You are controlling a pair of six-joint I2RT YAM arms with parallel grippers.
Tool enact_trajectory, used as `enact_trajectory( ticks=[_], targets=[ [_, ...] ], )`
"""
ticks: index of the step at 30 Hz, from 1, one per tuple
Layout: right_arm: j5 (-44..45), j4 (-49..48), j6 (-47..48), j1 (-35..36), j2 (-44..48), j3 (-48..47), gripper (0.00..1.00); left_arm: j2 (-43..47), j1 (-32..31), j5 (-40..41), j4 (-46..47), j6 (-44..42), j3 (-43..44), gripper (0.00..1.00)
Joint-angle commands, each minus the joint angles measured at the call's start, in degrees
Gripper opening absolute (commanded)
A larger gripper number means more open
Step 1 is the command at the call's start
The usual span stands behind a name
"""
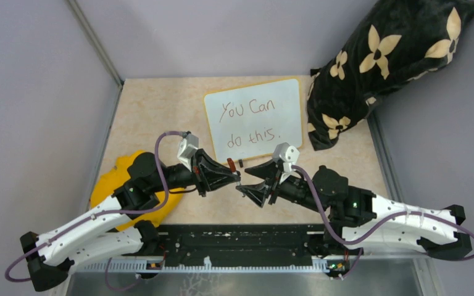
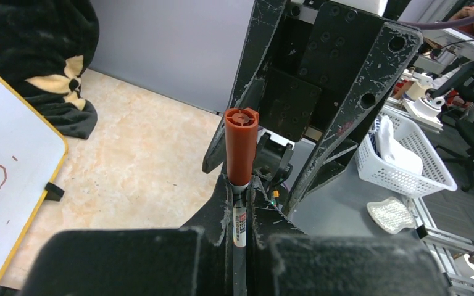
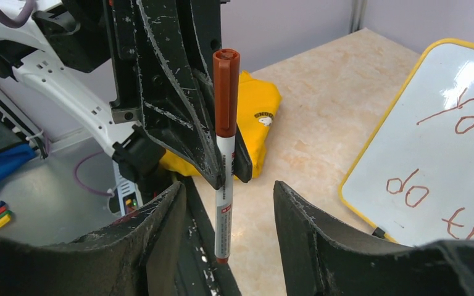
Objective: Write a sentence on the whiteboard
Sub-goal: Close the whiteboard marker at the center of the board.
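Note:
The whiteboard (image 1: 254,120) stands at the back of the table, with the sentence (image 1: 250,123) "You can do this." on it in two lines. Its yellow-framed edge also shows in the left wrist view (image 2: 6,185) and the right wrist view (image 3: 432,160). My left gripper (image 1: 234,174) is shut on a marker (image 2: 241,148) with a red-brown cap on, held upright. My right gripper (image 3: 227,185) is open, its jaws either side of the marker (image 3: 225,123)'s white lower barrel without touching it. The two grippers meet in front of the board.
A yellow cloth (image 1: 120,179) lies at the left by the left arm. A black cushion with cream flowers (image 1: 382,61) leans at the back right beside the board. Grey walls close the left and back. Off the table, a white basket (image 2: 401,154) stands.

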State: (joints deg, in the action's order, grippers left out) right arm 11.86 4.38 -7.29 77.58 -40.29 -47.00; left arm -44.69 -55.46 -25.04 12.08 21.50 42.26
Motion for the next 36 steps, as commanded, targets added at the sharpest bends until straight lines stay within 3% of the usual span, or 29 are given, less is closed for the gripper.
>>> enact_trajectory(
  ticks=[1, 19, 22, 26, 27, 32, 34, 36],
  targets=[
    [-1.0, 0.0, -1.3, 0.2, 2.4, -0.7, 0.53, 0.3, 0.2, -2.8, 3.5, 0.0, 1.5, 0.00],
    [-1.9, -5.2, -4.0, 0.2, 0.2, 0.9, 0.37, -4.1, 0.2, -6.9, 9.3, 4.6, 3.7, 0.00],
    [-1.2, -5.4, -4.1, 0.2, -0.2, 1.4, 0.27, -4.6, 0.2, -7.2, 9.8, 4.8, 3.9, 0.00],
    [-1.0, -6.3, -3.2, 0.2, -0.7, 1.7, 0.05, -4.4, 0.2, -6.5, 8.6, 5.0, 4.2, 0.01],
    [-1.0, -6.5, -2.9, 0.2, -0.9, 1.7, 0.00, -4.4, 0.2, -6.1, 8.4, 5.2, 4.4, 0.08],
    [-1.6, -9.5, -2.0, 0.2, -0.3, 3.3, 0.00, -4.6, 0.2, -4.4, 7.8, 5.4, 5.9, 0.68],
    [-2.1, -11.1, -1.3, 0.2, 0.0, 4.1, 0.00, -4.2, 0.2, -2.0, 7.0, 4.9, 6.5, 0.78],
    [-2.6, -12.0, -0.5, 0.2, -0.2, 4.6, 0.00, -3.4, 0.2, 1.1, 7.0, 4.3, 6.6, 0.79]
  ],
)
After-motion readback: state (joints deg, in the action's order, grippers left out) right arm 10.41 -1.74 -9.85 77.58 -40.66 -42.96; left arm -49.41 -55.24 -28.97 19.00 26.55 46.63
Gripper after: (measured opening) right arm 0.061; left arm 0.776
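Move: Between the left hand's shut fingers stands the marker, capped end up, its middle about 1 cm above that hand. From the right hand, half-open, the marker's middle is some 3 cm to the left, 1 cm ahead and 1 cm up. The whiteboard's middle lies roughly 28 cm ahead of the left hand, 5 cm to its right and 32 cm below; the yellow cloth about 34 cm to its left, 1 cm ahead and equally low. Closing on the marker's lower barrel below the left fingers, the right hand shifts only about 1 cm left, slightly down, and pinches it. The left hand, still gripping, eases about 2 cm up, then right and a little back to meet it; once the right fingers are shut, it opens wide, letting go, and rises another 2 cm. ##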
